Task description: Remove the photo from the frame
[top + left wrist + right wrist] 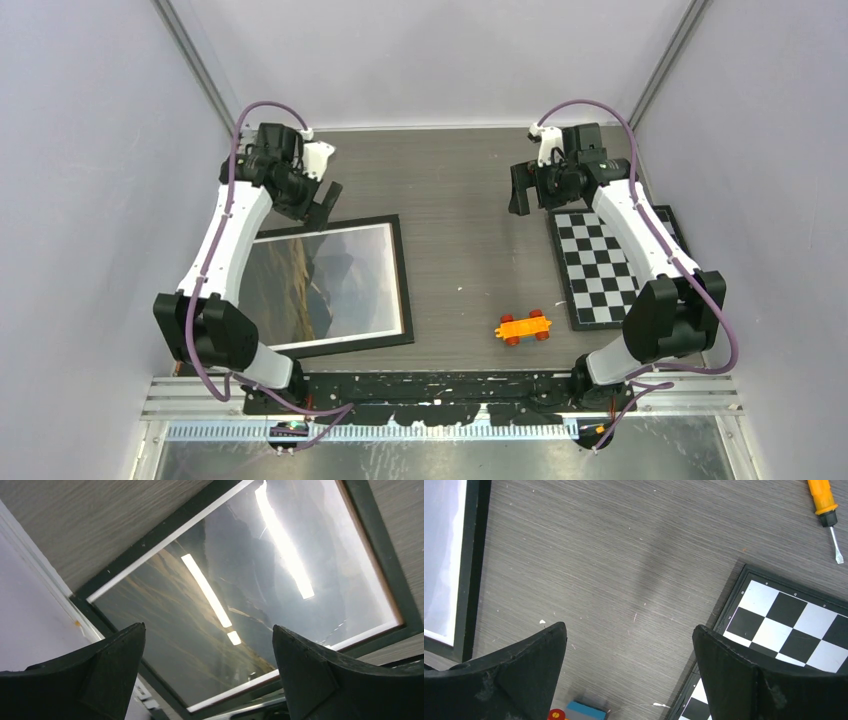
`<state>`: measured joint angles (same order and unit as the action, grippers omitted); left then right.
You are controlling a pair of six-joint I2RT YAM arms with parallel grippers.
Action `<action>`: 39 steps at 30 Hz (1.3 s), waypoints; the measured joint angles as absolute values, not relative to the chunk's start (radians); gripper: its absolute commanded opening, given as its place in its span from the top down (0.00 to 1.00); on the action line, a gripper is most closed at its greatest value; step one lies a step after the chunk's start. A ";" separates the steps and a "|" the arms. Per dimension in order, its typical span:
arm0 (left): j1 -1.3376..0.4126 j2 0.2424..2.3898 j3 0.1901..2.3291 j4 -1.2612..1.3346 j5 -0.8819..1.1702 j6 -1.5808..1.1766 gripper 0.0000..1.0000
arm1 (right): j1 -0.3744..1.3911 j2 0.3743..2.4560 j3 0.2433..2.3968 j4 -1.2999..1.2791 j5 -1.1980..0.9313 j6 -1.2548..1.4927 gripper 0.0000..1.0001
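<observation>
The black frame (406, 290) lies flat and face up on the left half of the table, with the photo (320, 285) of grey mountains and brown hills inside it behind reflecting glass. My left gripper (325, 205) hovers open above the frame's far edge. In the left wrist view the photo (210, 605) fills the space beyond the spread fingers of that gripper (208, 626), and the frame's dark border (150, 535) runs along it. My right gripper (520, 195) hangs open over bare table at the far right; its wrist view shows it (629, 626) empty, with the frame's edge (476, 555) at the left.
A black-and-white checkerboard mat (600, 270) lies under the right arm, also seen as the mat (794, 615) beside the right finger. An orange toy car (523, 327) sits near the front centre. An orange-handled screwdriver (824, 505) lies beyond the mat. Grey walls close in on three sides.
</observation>
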<state>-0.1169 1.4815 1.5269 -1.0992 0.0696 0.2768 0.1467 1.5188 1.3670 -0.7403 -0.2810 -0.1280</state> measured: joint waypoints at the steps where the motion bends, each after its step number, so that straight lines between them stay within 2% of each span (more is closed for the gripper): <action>1: -0.118 1.488 1.529 -1.099 0.072 0.307 0.00 | 0.147 1.519 1.371 -0.743 -0.286 -0.132 0.00; 10: -0.118 1.631 1.546 -1.124 0.107 0.663 0.00 | 0.147 1.519 1.373 -0.805 -0.315 -0.178 0.00; 17: -0.118 1.867 1.692 -1.128 0.098 0.831 0.02 | 0.147 1.514 1.373 -0.858 -0.319 -0.212 0.00; 22: -0.120 2.002 1.745 -1.107 0.086 0.877 0.12 | 0.147 1.497 1.370 -0.878 -0.311 -0.234 0.00; 34: -0.155 2.119 1.748 -1.045 0.053 0.931 0.26 | 0.147 1.451 1.329 -0.887 -0.294 -0.241 0.00; 39: -0.157 2.176 1.754 -1.044 0.054 0.932 0.38 | 0.147 1.451 1.327 -0.883 -0.289 -0.242 0.00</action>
<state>-0.1570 2.1757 1.7542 -1.0439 0.0544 0.9321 0.1467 1.4509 1.3273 -0.8829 -0.2893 -0.2417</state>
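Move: The left hand hangs open above the photo; the stretch of the frame's far edge that it goes for lies about 10 cm ahead, straight in line, and some 20 cm below. From that stretch, the photo's middle lies about 17 cm back and 4 cm to the left, and the frame's far right corner some 14 cm to the right and 2 cm farther out. From the right hand, the same stretch is about 5 cm ahead, 44 cm to the left and 17 cm below. The left hand swoops down about 18 cm and forward some 9 cm onto the frame's far edge, forward and down together at first and then almost straight down, turning clockwise by nearly 40 degrees and tipping its fingers to point more steeply down, while they close by about a third to straddle the black bar, one over the bare table and one over the glass. The right hand, empty and wide open, draws back about 4 cm, well away from the frame. ##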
